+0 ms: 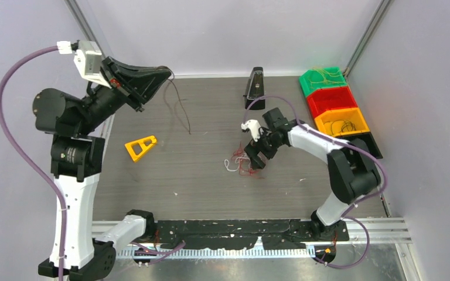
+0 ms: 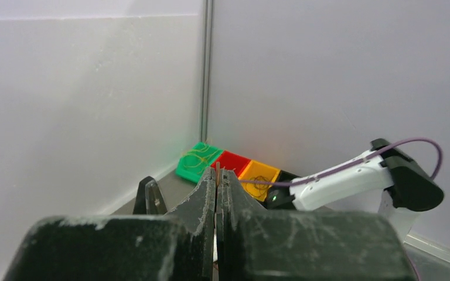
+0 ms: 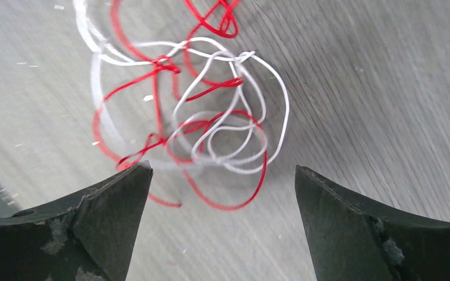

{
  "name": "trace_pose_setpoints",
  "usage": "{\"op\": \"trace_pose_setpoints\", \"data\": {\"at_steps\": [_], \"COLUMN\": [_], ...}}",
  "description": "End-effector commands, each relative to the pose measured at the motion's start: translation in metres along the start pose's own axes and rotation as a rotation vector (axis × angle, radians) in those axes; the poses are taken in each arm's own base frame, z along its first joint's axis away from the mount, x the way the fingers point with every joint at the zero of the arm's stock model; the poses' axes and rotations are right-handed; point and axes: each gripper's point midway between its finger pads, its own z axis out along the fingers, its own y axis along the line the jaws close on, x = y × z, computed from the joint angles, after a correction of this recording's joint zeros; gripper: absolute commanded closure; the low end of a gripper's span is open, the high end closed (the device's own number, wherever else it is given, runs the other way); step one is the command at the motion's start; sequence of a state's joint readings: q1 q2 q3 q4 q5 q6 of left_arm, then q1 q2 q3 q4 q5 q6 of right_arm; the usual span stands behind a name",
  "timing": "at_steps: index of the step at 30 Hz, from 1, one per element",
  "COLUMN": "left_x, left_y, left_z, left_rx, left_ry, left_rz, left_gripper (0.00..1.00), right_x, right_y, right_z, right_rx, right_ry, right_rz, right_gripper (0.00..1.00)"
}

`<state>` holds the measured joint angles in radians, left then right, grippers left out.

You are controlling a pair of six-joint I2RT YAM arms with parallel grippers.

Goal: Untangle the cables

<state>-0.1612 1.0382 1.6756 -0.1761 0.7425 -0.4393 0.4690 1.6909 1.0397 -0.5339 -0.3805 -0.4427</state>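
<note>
A small tangle of red and white cables lies on the grey table near its middle. In the right wrist view the tangle spreads just ahead of my right gripper, whose jaws stand wide open above the table with nothing between them. From above, the right gripper hovers at the tangle's right edge. My left gripper is raised high at the back left, shut on one dark brown cable that dangles down to the table. Its tip pokes out between the left gripper's shut jaws.
Four bins line the right wall: green with yellowish wires, red, orange with dark wires, and black. A yellow triangular piece lies at the left. A black stand is at the back.
</note>
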Motion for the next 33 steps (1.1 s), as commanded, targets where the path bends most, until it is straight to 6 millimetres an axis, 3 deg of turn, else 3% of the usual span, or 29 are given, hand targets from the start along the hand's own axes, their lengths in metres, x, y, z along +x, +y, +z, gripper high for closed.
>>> {"op": "trace_pose_setpoints", "data": {"at_steps": [1, 4, 7, 10, 12, 16, 21, 24, 27, 31, 32, 33], "left_x": [0.035, 0.07, 0.103, 0.127, 0.135, 0.133, 0.12, 0.112, 0.104, 0.085, 0.079, 0.073], "left_y": [0.01, 0.013, -0.002, -0.012, -0.015, -0.02, -0.023, -0.025, -0.027, -0.013, -0.007, -0.001], "left_z": [0.0, 0.0, 0.0, 0.002, 0.006, 0.02, 0.029, 0.03, 0.028, 0.023, 0.021, 0.02], "left_rx": [0.009, 0.048, 0.179, 0.246, 0.264, 0.288, 0.299, 0.297, 0.286, 0.184, 0.155, 0.128], "left_ry": [0.057, 0.128, 0.209, 0.251, 0.258, 0.234, 0.189, 0.165, 0.144, 0.081, 0.06, 0.038], "left_rz": [-0.067, -0.133, -0.181, -0.188, -0.185, -0.197, -0.256, -0.268, -0.265, -0.237, -0.23, -0.232], "left_gripper": [1.0, 1.0, 1.0, 1.0, 1.0, 1.0, 1.0, 1.0, 1.0, 1.0, 1.0, 1.0], "right_x": [-0.075, -0.135, -0.176, -0.199, -0.21, -0.24, -0.284, -0.303, -0.315, -0.304, -0.293, -0.287], "right_y": [0.021, 0.048, 0.082, 0.118, 0.136, 0.158, 0.189, 0.213, 0.224, 0.228, 0.224, 0.225], "right_z": [-0.089, -0.159, -0.223, -0.263, -0.278, -0.282, -0.266, -0.252, -0.232, -0.215, -0.2, -0.204], "right_rx": [-0.032, -0.067, -0.088, -0.139, -0.178, -0.225, -0.336, -0.38, -0.433, -0.457, -0.445, -0.437], "right_ry": [-0.305, -0.526, -0.713, -0.853, -0.915, -0.997, -1.122, -1.161, -1.164, -1.133, -1.106, -1.115], "right_rz": [-0.097, -0.192, -0.307, -0.381, -0.396, -0.386, -0.395, -0.399, -0.38, -0.375, -0.37, -0.382], "right_gripper": [0.01, 0.05, 0.05, 0.05, 0.05, 0.05, 0.05, 0.05, 0.0, 0.32, 0.43, 0.49]}}
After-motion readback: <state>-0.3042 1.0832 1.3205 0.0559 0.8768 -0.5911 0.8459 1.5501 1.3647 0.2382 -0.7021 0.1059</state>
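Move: About 22 cm to the right hand's left, some 5 cm back and nearly 40 cm above it, hangs the middle of the brown cable. The red and white tangle lies just below the right fingers, around 3 cm left and 1 cm ahead; the yellow bracket stands roughly 41 cm left and 9 cm farther out, at table level. From the left hand, which already pinches the cable's top, the cable's middle is some 17 cm below and 2 cm right. Rising steeply off the tangle, the open right hand climbs nearly 40 cm, then swings left and sinks a little, about 25 cm across in all, its fingers tilting up to point left and starting to close around the hanging brown cable. The left hand keeps its pinch, brings the cable down and right to meet it, dipping some 15 cm before easing up, and turns clockwise. ##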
